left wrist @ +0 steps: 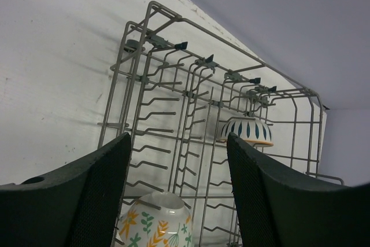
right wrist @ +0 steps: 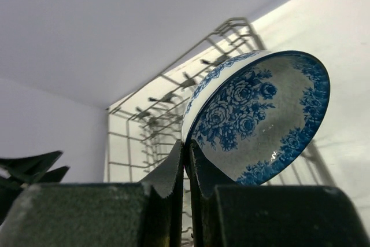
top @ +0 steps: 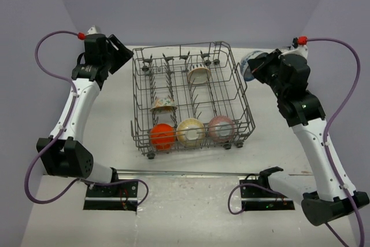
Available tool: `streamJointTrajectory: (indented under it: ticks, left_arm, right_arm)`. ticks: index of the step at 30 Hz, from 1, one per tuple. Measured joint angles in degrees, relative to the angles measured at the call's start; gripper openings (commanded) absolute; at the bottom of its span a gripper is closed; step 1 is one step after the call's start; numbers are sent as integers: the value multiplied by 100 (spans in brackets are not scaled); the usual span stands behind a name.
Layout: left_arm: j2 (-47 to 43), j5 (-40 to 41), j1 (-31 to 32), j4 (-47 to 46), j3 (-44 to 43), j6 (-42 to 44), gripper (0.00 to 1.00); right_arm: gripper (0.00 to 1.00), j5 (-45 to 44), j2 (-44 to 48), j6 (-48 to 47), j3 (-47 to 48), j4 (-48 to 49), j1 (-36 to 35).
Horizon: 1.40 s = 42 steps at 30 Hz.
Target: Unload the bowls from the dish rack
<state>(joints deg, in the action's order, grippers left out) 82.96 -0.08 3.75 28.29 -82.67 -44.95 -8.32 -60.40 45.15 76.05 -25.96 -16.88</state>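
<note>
The grey wire dish rack (top: 137, 93) stands mid-table. Its front row holds an orange bowl (top: 162, 136), a cream-yellow bowl (top: 190, 132) and a pink bowl (top: 221, 128). A floral whitish bowl (top: 163, 105) lies behind them, and another whitish bowl (top: 199, 74) sits near the back. My left gripper (top: 124, 54) hangs open outside the rack's back left corner. In its wrist view the floral bowl (left wrist: 155, 224) lies low between the fingers (left wrist: 104, 183). My right gripper (right wrist: 186, 148) is shut on the rim of the blue-and-white bowl (right wrist: 260, 114), held in the air right of the rack (right wrist: 151, 108).
Purple walls close in the table at the back and sides. A metal rail (top: 191, 173) runs along the near edge between the arm bases. Purple cables (top: 46, 56) loop off both arms. White tabletop (top: 115, 114) shows left and right of the rack.
</note>
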Motion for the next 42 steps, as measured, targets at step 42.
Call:
streamJointTrajectory:
  ticks: [42]
  left_arm:
    - [1182, -197, 2, -87, -638, 24, 69]
  right_arm:
    - [0, -1130, -3211, -798, -439, -2398, 3058]
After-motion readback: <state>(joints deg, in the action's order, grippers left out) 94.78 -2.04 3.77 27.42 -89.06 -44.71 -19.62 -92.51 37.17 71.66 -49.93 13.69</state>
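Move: Ahead of the move, the right hand holds the blue bowl above the rack. Its destination, the bare table beside the rack, lies roughly 24 cm right, 8 cm back and 37 cm below. The rack's right side is some 4 cm right, 2 cm ahead and 30 cm down; the pink bowl about 6 cm left and 11 cm back, the striped bowl 16 cm left and 15 cm ahead, both some 30 cm down. That destination is roughly 70 cm right, 18 cm back and 27 cm below the left hand. Keeping its closed pinch on the blue bowl's rim, the right hand swings about 22 cm right, clear of the rack, then mostly sinks, some 29 cm in all, towards the bare table; its fingers tip from nearly level to steeply down and turn clockwise. The open left hand eases some 5 cm forward and down by the rack's far left corner. ##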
